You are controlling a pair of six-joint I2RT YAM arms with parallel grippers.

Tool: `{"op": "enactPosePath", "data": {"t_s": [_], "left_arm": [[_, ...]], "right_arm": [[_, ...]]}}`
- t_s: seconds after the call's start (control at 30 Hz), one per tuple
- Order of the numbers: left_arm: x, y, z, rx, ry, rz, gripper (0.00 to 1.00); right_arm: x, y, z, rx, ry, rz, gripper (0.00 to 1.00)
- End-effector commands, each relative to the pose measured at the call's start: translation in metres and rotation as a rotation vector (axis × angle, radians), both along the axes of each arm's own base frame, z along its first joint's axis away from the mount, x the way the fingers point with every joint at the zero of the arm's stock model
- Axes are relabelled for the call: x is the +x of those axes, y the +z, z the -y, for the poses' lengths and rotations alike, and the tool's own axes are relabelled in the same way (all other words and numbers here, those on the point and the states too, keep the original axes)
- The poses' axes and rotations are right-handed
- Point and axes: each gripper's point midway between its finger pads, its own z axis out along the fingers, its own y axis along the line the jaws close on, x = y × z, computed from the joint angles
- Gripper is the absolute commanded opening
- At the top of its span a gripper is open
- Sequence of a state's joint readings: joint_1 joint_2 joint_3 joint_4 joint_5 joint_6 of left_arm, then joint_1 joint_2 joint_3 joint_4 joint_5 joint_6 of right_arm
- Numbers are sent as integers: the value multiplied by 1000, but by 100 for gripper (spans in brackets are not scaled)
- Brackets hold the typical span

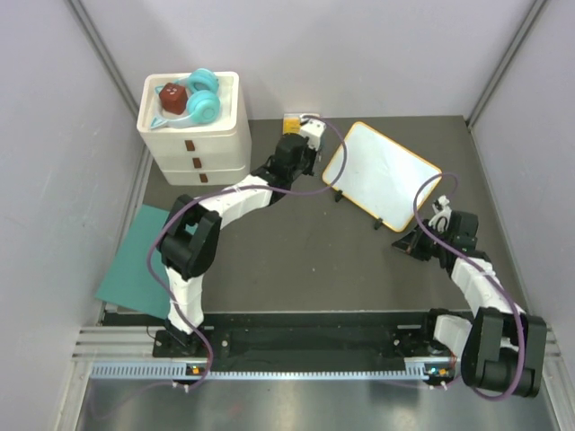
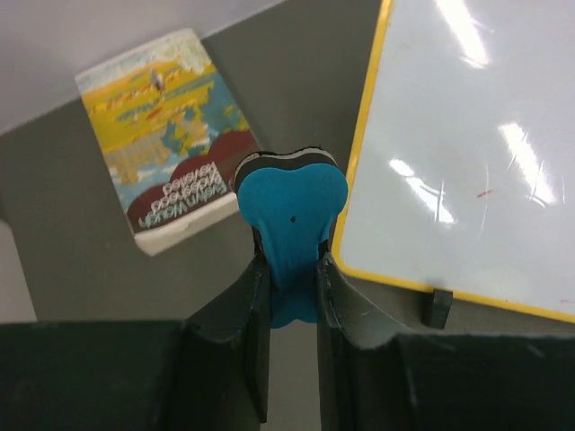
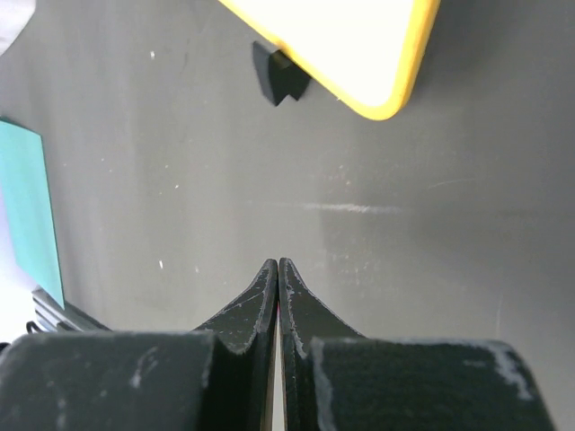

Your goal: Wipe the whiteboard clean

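Note:
The whiteboard [image 1: 382, 175], white with a yellow-orange frame, lies tilted at the back right of the table. The left wrist view shows its surface [image 2: 467, 153] with a faint red mark [image 2: 483, 193]. My left gripper [image 1: 312, 142] hovers just off the board's left edge, shut on a blue eraser [image 2: 292, 197] that sticks out past the fingertips of that gripper [image 2: 292, 265]. My right gripper [image 1: 402, 244] is low near the board's near corner [image 3: 359, 54]. In the right wrist view this gripper [image 3: 278, 262] is shut with nothing in it.
A small yellow picture book [image 2: 171, 135] lies left of the eraser. A white drawer unit [image 1: 193, 135] at the back left carries teal headphones [image 1: 202, 94] and a dark red object [image 1: 171, 97]. A teal sheet [image 1: 139, 260] lies at the left. A black foot [image 3: 274, 74] props up the board.

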State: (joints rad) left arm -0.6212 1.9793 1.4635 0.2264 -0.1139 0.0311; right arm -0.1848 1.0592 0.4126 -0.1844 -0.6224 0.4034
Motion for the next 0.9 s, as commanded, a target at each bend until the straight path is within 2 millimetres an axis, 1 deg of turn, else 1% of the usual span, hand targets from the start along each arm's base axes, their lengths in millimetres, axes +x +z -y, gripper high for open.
{"op": "enactPosePath", "data": {"t_s": [0.0, 0.03, 0.07, 0.1, 0.13, 0.17, 0.2, 0.23, 0.27, 0.3, 0.33, 0.37, 0.4, 0.43, 0.47, 0.53, 0.57, 0.6, 0.63, 0.67, 0.73, 0.77, 0.8, 0.83, 0.87], "left_arm": [[-24, 8, -41, -150, 116, -255, 0], [-32, -11, -50, -156, 123, -320, 0], [-39, -12, -55, -173, 125, -351, 0], [-50, -19, -54, -196, 115, -409, 0], [-64, -41, -64, -176, 133, -483, 0], [-73, -41, -69, -187, 136, -506, 0], [-80, -47, -71, -208, 149, -530, 0], [-92, -64, -77, -209, 155, -564, 12], [-98, -63, -80, -218, 158, -564, 18], [-102, -67, -83, -225, 173, -577, 24], [-109, -78, -90, -211, 193, -594, 34], [-110, -77, -92, -214, 195, -590, 51], [-111, -79, -94, -205, 192, -592, 62], [-113, -81, -95, -195, 187, -596, 68], [-115, -84, -97, -179, 190, -605, 79], [-116, -84, -98, -160, 183, -606, 86], [-116, -84, -99, -151, 187, -602, 89], [-116, -84, -100, -145, 184, -599, 94], [-116, -83, -101, -139, 185, -593, 96], [-115, -79, -104, -135, 191, -579, 98], [-115, -74, -106, -128, 189, -560, 99], [-115, -71, -107, -124, 188, -554, 99], [-115, -70, -111, -120, 205, -548, 99], [-113, -63, -114, -137, 218, -537, 99], [-113, -61, -116, -158, 236, -546, 99]], "right_arm": [[-2, 18, -4, -15, 26, 50, 0], [-4, 20, -5, -9, 26, 52, 0], [-5, 19, -5, -8, 24, 50, 1], [-6, 20, -8, -10, 31, 54, 3], [-6, 18, -8, -11, 23, 47, 6], [-8, 15, -9, -11, 24, 38, 10], [-7, 15, -9, -10, 19, 43, 11], [-8, 14, -11, 5, 13, 38, 12], [-9, 11, -12, 13, 10, 30, 15], [-7, 13, -13, 17, 9, 44, 16], [-6, 12, -12, 20, 0, 38, 17], [-6, 12, -13, 23, -1, 42, 19], [-5, 12, -13, 21, -2, 44, 20], [-4, 12, -11, 9, -3, 46, 20], [-3, 14, -10, 6, -4, 48, 23], [-2, 16, -10, 0, -1, 51, 29], [0, 20, -9, -4, -1, 62, 37], [1, 22, -8, -7, -3, 69, 43], [2, 24, -8, -12, -4, 80, 48], [4, 30, -7, -17, -5, 104, 56], [7, 35, -5, -25, -15, 120, 62], [7, 36, -6, -27, -13, 123, 67], [8, 39, -5, -29, -12, 131, 68], [9, 42, -5, -29, -10, 138, 70], [9, 44, -5, -30, -8, 145, 73]]}}
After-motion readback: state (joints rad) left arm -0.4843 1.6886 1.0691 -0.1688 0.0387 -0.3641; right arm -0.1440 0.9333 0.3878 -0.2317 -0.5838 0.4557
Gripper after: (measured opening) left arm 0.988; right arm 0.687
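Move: The blue eraser, still held in the left fingers, is bound for a bare patch of table some 12 cm back and 10 cm left of that hand, about 13 cm down. The cleaned whiteboard's middle is level with the hand and 17 cm to its right; the book lies roughly 9 cm ahead and 4 cm left, the white drawers 28 cm left and 2 cm ahead. From the right hand, the patch is about 10 cm ahead and 32 cm left. The eraser is carried by the left hand back, down and to the left, away from the whiteboard and book, about 12 cm back and as far down, while the wrist tips down nearly 40 degrees. The left fingers begin spreading late in the descent, let go at the table, open wide, and the hand lifts 2 cm straight up. The right hand stays almost in place as its empty fingers open about two-thirds. ##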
